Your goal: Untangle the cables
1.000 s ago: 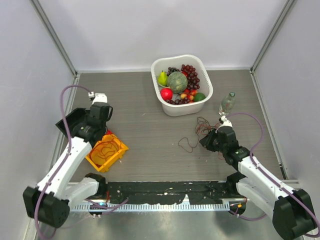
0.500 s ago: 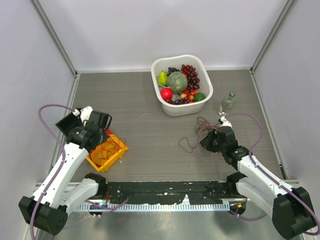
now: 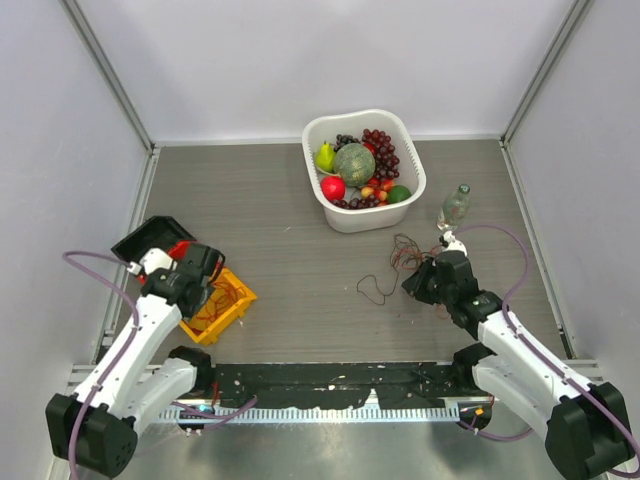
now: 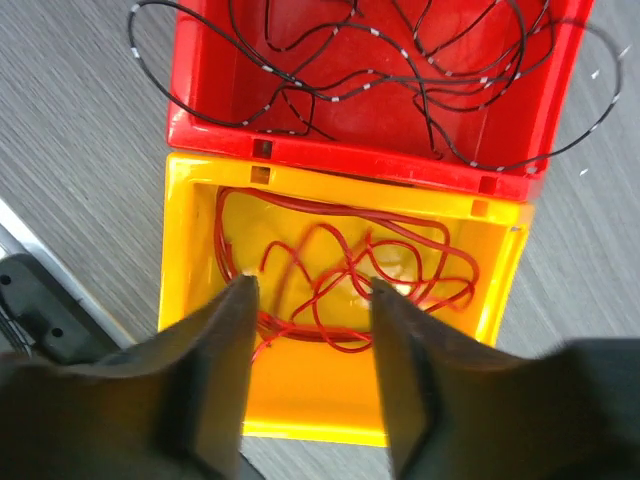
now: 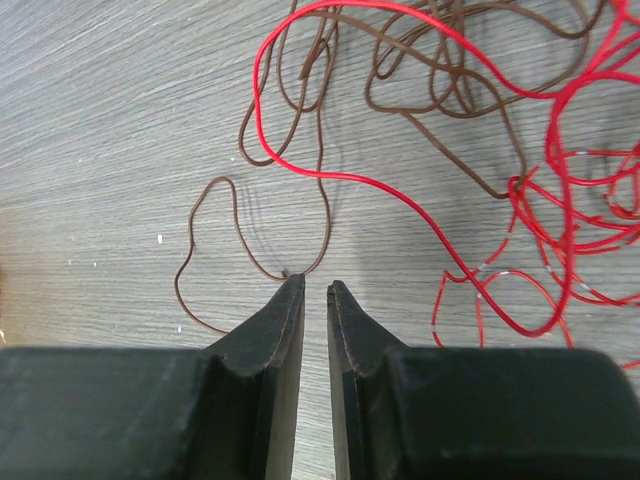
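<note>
The cables (image 3: 404, 252) lie tangled on the table right of centre, red and brown strands mixed. One brown loop (image 3: 372, 290) trails to the left. My right gripper (image 3: 418, 281) is low beside them, jaws open by only a narrow slit with nothing inside; the brown loop (image 5: 328, 225) lies clear of its left fingertip (image 5: 292, 283), and the red strands (image 5: 565, 215) spread to the right. My left gripper (image 4: 312, 290) hangs open over a yellow bin (image 4: 180, 250) holding a loose red cable (image 4: 350, 270). A red bin (image 4: 350, 155) beyond it holds a black cable (image 4: 400, 90).
A white basin (image 3: 412, 155) of fruit stands at the back, and a small bottle (image 3: 455, 205) stands right of it. A black tray (image 3: 150, 235) sits by the left wall behind the yellow bin (image 3: 238, 298). A black strip (image 3: 330, 385) runs along the near edge.
My left arm swung back toward the near side and now sits over the bins, its jaws opened from shut. The right arm and the tangle have not moved.
</note>
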Tool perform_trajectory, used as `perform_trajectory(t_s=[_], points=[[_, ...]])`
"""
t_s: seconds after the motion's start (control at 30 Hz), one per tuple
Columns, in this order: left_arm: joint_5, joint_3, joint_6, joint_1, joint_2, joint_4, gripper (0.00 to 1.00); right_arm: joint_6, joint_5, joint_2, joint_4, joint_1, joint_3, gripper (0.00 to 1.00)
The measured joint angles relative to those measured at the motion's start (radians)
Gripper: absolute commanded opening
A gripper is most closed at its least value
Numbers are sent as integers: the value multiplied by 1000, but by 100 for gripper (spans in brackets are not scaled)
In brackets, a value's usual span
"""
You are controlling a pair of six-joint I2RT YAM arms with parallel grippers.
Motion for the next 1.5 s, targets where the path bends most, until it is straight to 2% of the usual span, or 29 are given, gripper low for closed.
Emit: perform_trajectory(t_s=[0.1, 0.2, 0.27, 0.4, 0.5, 0.6, 0.67, 0.77, 0.83, 1.0, 1.1, 1.23, 1.33, 1.5], points=[[-21, -2, -40, 2, -62, -8, 74, 3, 42, 0, -35, 0, 28, 21], [-25, -1, -13, 2, -162, 11, 81, 7, 115, 0, -78, -2, 66, 21], [-18, 6, 35, 2, -207, 35, 82, 8, 166, 0, -105, -8, 95, 22], [34, 57, 202, 2, -252, 116, 77, 7, 250, 14, -154, -35, 172, 27], [122, 74, 325, 2, -278, 220, 70, -3, 281, 53, -168, -55, 224, 35], [306, 74, 412, 2, -284, 356, 68, -21, 300, 118, -169, -75, 263, 43], [444, 63, 417, -1, -258, 461, 68, -28, 304, 154, -171, -91, 269, 49], [607, 26, 420, -53, -178, 627, 69, -37, 302, 204, -171, -130, 272, 54], [659, 16, 452, -172, -87, 718, 70, -43, 294, 238, -167, -162, 272, 54], [586, 24, 600, -572, 180, 875, 76, -47, 237, 259, -146, -196, 263, 54], [549, 57, 644, -713, 352, 950, 77, -46, 192, 240, -120, -196, 238, 54], [492, 122, 629, -781, 565, 1046, 77, -44, 151, 189, -110, -196, 190, 54], [457, 160, 559, -798, 715, 1120, 80, -43, 131, 147, -107, -196, 166, 53], [396, 174, 383, -797, 837, 1209, 81, -40, 103, 91, -95, -196, 142, 52]])
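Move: The loose brown cable end, a small loop, lies about 42 cm to the left hand's right, roughly level with it and some 9 cm below. The yellow bin with the red cable is just under this hand, 3 cm back and 3 cm right; the red bin is 6 cm ahead, 7 cm left. From the right hand, the red cable's raised loop is 6 cm right, 3 cm ahead; the brown tangle 9 cm ahead, 2 cm left. To the loose brown loop the left hand swings about 40 cm right from over the yellow bin, first rising some 12 cm, then sinking until low over it, turning clockwise and opening wide. For the red loop, the right hand goes right and forward, up and over, sinks and eases back left, its fingers parting around the loop's tip. ##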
